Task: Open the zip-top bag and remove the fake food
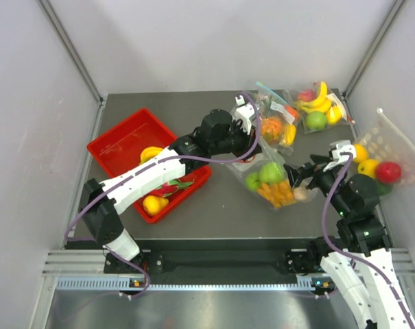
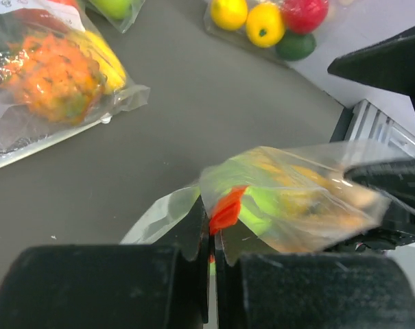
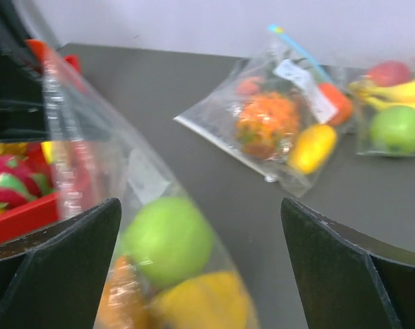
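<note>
The zip-top bag (image 1: pixel 269 179) hangs in the air right of the table's middle, and its orange-red zip strip (image 2: pixel 228 209) is bunched at the mouth. My left gripper (image 2: pixel 212 236) is shut on that strip; in the top view the left gripper (image 1: pixel 233 152) reaches over the bag's upper-left corner. Fake food shows through the plastic: a green apple (image 3: pixel 167 240), a yellow piece (image 3: pixel 200 301) and orange segments (image 1: pixel 277 195). My right gripper (image 3: pixel 200 205) stands wide open beside the bag's other end, and its fingers do not press on it. In the top view the right gripper (image 1: pixel 304 177) sits at the bag's right edge.
A red tray (image 1: pixel 125 147) at the left holds a pink dragon fruit (image 3: pixel 8 181) and yellow pieces. Behind lie a bag with a pale blue zip (image 1: pixel 276 127) and a banana bag (image 1: pixel 317 106). A mesh bag of fruit (image 1: pixel 375 164) rests at the right wall.
</note>
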Tool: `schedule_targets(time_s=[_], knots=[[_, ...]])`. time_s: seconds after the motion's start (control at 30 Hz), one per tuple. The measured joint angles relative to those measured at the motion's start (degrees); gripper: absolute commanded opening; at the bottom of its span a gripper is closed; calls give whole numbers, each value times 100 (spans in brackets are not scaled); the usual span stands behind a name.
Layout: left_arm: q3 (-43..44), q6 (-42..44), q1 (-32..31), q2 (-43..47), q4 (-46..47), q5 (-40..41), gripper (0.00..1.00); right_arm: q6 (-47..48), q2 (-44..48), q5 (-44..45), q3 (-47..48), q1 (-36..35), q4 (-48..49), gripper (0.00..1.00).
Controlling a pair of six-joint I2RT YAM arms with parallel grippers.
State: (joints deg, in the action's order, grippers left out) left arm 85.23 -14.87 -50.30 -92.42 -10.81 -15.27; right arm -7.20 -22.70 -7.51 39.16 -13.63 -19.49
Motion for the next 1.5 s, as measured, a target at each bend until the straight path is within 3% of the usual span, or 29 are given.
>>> schedule_targets(time_s=[0.27, 0.43, 0.9, 0.97, 1.07, 1.1, 1.13, 1.17, 1.2, 1.3, 1.43, 1.5], knots=[[-22, 476, -11, 0, -428, -48, 0, 170, -39, -1532, 74, 0, 133, 100], [81, 905, -11, 2, -903, -476, 0, 260, -398, -2428, 101, 0, 509, 100], [1012, 1513, -9, 31, -2083, -1764, 0, 529, -1067, -3241, 101, -83, 730, 98], [1016, 1513, -9, 57, -2092, -1856, 0, 553, -1167, -3287, 101, -247, 763, 80], [1010, 1506, -9, 83, -2085, -1917, 0, 581, -1353, -3263, 96, -656, 822, 25], [973, 1506, -9, 109, -2068, -1930, 0, 577, -1405, -3230, 90, -802, 850, 0], [931, 1504, -9, 131, -2063, -1941, 0, 555, -1458, -3169, 76, -960, 898, 0], [861, 1506, -9, 168, -2061, -1930, 5, 490, -1506, -3067, 59, -1099, 960, 0], [776, 1506, -9, 219, -2041, -1856, 28, 459, -1539, -2973, 57, -1215, 1003, 0], [378, 1517, 61, 503, -1856, -1416, 59, 398, -1526, -2763, -26, -1364, 1058, 0], [-693, 1268, 584, 1399, -1266, -1080, 80, 240, -1292, -2470, -92, -1370, 1054, 0], [-1239, 1078, 1172, 2000, -935, -1099, 81, 138, -1152, -2356, -92, -1373, 1093, 0]])
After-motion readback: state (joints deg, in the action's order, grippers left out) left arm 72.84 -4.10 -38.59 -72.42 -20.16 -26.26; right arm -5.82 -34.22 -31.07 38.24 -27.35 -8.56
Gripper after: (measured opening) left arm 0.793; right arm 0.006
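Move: The zip-top bag of fake food hangs from the left hand's shut fingers. Its middle is about 8 cm to that hand's right, 5 cm back and 6 cm lower; from the open right hand it is some 6 cm left, 3 cm ahead and 5 cm below. The squash bag lies on the table roughly 31 cm straight ahead of the right hand and 20 cm lower. The red bin's middle is about 38 cm left of the left hand, 10 cm ahead and 22 cm below. The bag, still pinched near its orange zip strip, is drawn back about 7 cm by the left hand as that wrist turns clockwise. Meanwhile the right hand sweeps some 13 cm left and slightly back, turning about 40 degrees counter-clockwise, and shuts on the bag's near side by the green fruit. The left fingers then open, let go and pull away left and somewhat forward, towards the red bin. ##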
